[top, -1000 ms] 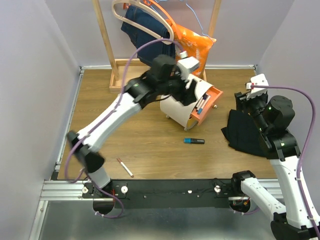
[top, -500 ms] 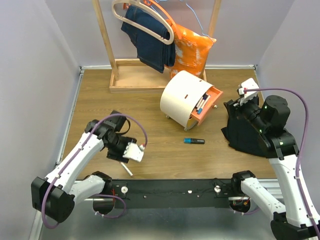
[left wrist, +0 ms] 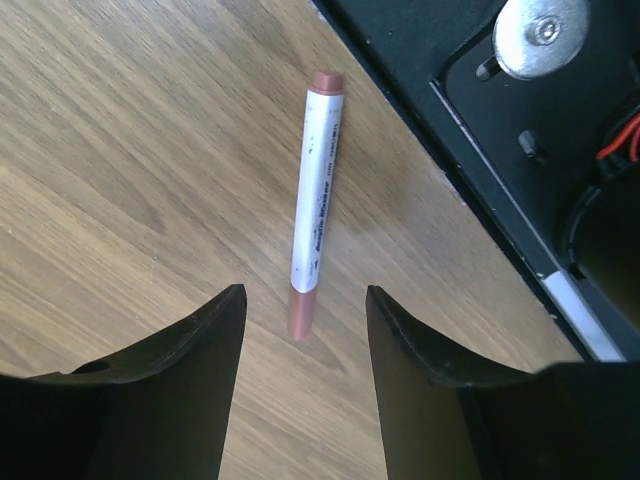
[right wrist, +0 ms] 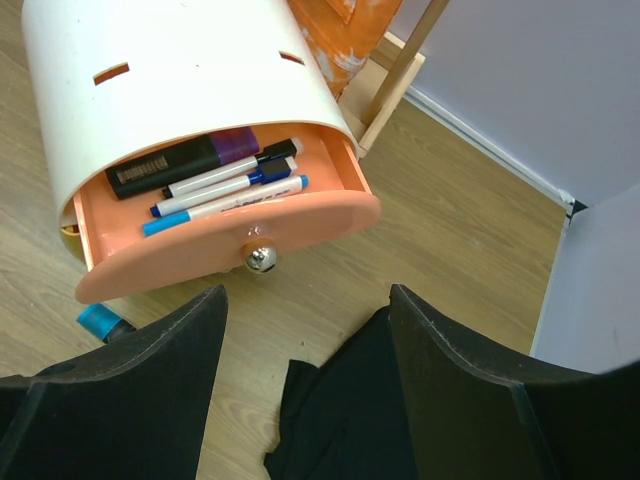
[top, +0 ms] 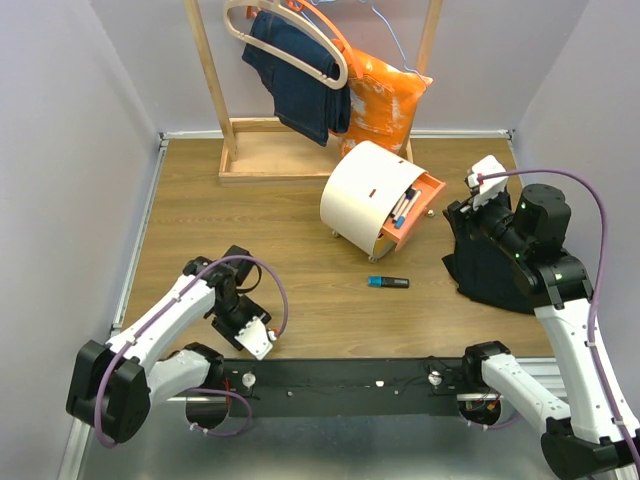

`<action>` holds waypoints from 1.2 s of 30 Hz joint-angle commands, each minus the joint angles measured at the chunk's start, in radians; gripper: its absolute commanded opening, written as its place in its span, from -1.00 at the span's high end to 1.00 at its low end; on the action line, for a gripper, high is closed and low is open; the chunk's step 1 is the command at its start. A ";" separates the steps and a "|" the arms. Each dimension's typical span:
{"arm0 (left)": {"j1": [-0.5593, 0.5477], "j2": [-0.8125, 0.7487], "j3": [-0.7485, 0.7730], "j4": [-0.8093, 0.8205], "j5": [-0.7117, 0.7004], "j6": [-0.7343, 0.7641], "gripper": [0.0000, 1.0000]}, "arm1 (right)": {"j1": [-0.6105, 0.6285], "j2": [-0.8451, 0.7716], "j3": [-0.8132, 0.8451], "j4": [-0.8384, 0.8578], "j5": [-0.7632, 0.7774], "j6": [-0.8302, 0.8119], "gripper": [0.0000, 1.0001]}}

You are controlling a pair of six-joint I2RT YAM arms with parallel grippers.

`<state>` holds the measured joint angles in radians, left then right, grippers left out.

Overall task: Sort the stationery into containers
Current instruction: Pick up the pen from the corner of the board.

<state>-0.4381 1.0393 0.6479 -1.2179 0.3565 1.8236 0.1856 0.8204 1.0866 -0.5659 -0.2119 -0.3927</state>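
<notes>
A white marker with pinkish-brown ends (left wrist: 317, 205) lies on the wood by the black front rail. My left gripper (left wrist: 305, 300) hovers over it, open, its near end just between the fingertips with gaps on both sides. In the top view the left gripper (top: 250, 335) hides the marker. The cream cabinet (top: 365, 195) lies tilted with one orange drawer (right wrist: 230, 240) pulled out, holding blue-capped white pens (right wrist: 225, 195) and a black-and-purple marker (right wrist: 180, 165). A blue-capped black marker (top: 388, 282) rests on the table. My right gripper (right wrist: 305, 300) is open and empty, facing the drawer knob (right wrist: 260, 258).
A dark folded cloth (top: 490, 265) lies under the right gripper. The wooden rack (top: 270, 160) with hanging jeans (top: 295, 75) and an orange bag (top: 385, 100) stands at the back. The black rail (left wrist: 480, 120) runs right beside the white marker.
The left arm swung from the cabinet down to the near left edge, over the white marker, and its jaws narrowed a little. The right gripper shifted slightly towards the cabinet.
</notes>
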 commanded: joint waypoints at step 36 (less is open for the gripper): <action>-0.163 0.086 0.478 -0.082 0.254 -0.419 0.92 | -0.008 0.023 0.006 0.038 0.022 0.025 -0.47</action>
<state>-0.5339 1.0786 0.8356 -1.1885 0.4259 1.5791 0.1814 0.8612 1.0912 -0.5697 -0.2108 -0.3923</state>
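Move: The pen lies just under the left hand, its middle about 2 cm back, 2 cm right and 4 cm below; it slants from its forward-left end near the fingers to the back right. The board's near edge runs about 7 cm back from the hand. The blue-capped marker lies some 33 cm right and 9 cm ahead, and the open drawer about 36 cm right and 24 cm ahead. From the right hand the pen is roughly 44 cm left, 19 cm back and 31 cm down. The pen is pinched across its barrel, nearer its forward-left end: the left hand sinks about 4 cm onto it with the already pointed-down fingers closing steadily, and stays low while they shut. Gripping the pen, the hand then rises quickly about 8 cm, drawing forward and to the right, with a slight counter-clockwise turn. ##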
